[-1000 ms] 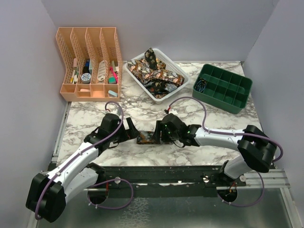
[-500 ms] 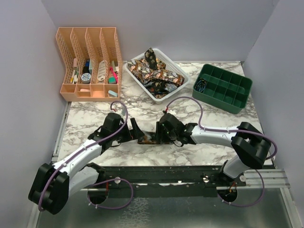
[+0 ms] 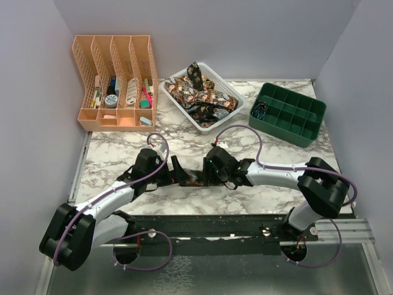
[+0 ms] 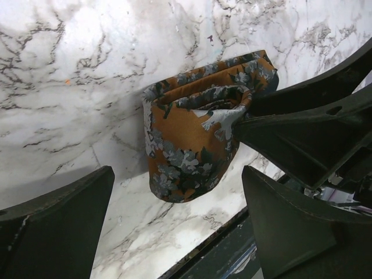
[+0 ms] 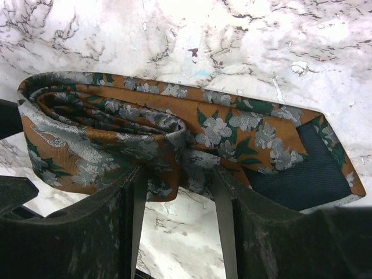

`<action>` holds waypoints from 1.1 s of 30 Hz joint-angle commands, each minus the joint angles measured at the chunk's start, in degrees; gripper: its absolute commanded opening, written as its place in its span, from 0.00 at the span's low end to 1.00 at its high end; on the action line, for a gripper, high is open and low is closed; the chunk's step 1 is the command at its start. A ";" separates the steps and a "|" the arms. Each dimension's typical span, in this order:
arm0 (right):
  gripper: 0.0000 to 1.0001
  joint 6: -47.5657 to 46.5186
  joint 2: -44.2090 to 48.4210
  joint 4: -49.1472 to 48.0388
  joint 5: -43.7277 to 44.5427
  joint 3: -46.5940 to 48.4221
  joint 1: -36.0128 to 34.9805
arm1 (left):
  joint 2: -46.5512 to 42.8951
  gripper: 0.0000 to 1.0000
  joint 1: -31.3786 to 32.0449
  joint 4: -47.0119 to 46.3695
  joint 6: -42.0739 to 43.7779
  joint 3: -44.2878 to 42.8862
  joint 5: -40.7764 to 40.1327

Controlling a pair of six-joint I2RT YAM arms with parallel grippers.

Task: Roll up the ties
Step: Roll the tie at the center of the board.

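Observation:
One tie [image 3: 191, 179], orange-brown with grey flowers, lies partly rolled on the marble table [image 3: 276, 147] between the two arms. In the right wrist view the tie [image 5: 116, 133] is a loose coil with its pointed end spread to the right. My right gripper [image 5: 179, 174] pinches a bunched fold of the coil's near edge between its fingers [image 5: 229, 197]. My left gripper [image 4: 177, 174] stands wide open, and the rounded end of the tie [image 4: 186, 145] reaches just between its fingertips without touching them. In the top view the left gripper [image 3: 174, 169] faces the right gripper [image 3: 206, 174] across the roll.
A white basket [image 3: 234, 92] at the back centre holds more patterned ties [image 3: 196, 95]. An orange file rack [image 3: 115, 83] with small items stands back left. A green compartment tray [image 3: 287, 114] sits back right. The table's dark front rail [image 4: 232, 256] runs just in front of the roll.
The left arm has slid right, bringing its open jaws up to the roll's end. The right gripper's jaws have narrowed onto the tie's fold.

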State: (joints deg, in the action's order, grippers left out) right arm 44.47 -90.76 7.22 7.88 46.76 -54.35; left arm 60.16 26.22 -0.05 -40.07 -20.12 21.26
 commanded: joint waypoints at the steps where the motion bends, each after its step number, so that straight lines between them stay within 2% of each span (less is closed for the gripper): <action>1: 0.53 -0.95 -1.54 3.76 3.10 0.34 0.80 | 2.19 0.90 -0.29 -7.11 -1.37 1.33 3.34; 9: 0.53 -1.04 -1.90 3.79 2.69 0.12 1.08 | 7.60 0.79 -0.21 -13.80 -3.82 1.92 5.02; 18: 0.53 -0.88 -1.88 3.56 1.83 -0.10 1.52 | 8.58 0.70 0.44 -14.36 -4.14 2.45 4.36; 28: 0.53 -1.09 -2.30 3.23 0.98 0.08 1.94 | 9.72 0.64 2.08 -14.36 -4.50 1.43 1.31; 33: 0.53 -1.03 -2.01 2.89 1.03 -0.48 2.20 | 11.07 0.57 3.64 -14.37 -4.27 1.25 -1.86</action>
State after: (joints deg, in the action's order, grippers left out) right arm 44.47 -91.20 7.33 7.60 46.76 -53.06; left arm 70.00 28.51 -13.28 -44.56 -18.20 23.49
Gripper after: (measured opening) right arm 0.532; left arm 0.596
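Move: The rolled tie lies between the hands: its middle is about 5 cm to the right of the left hand, level with it fore and aft and some 2 cm lower, its near end already between the open fingers. From the right hand, which pinches its right end, the roll's middle is some 6 cm left, level fore and aft; the loose tail is about 6 cm right and 2 cm back of that hand. The white basket stands roughly 31 cm ahead of the roll. The left hand eases about 2 cm to the right along the rolled tie and sinks some 1.5 cm, tilting only about 5 degrees, while its wide-open fingers close by roughly a third, coming in around the roll's left end from both sides until the tips seem to touch it. The right hand keeps its pinch on the other end, by the loose tail, and anchors the roll almost in place without changing its grip. ##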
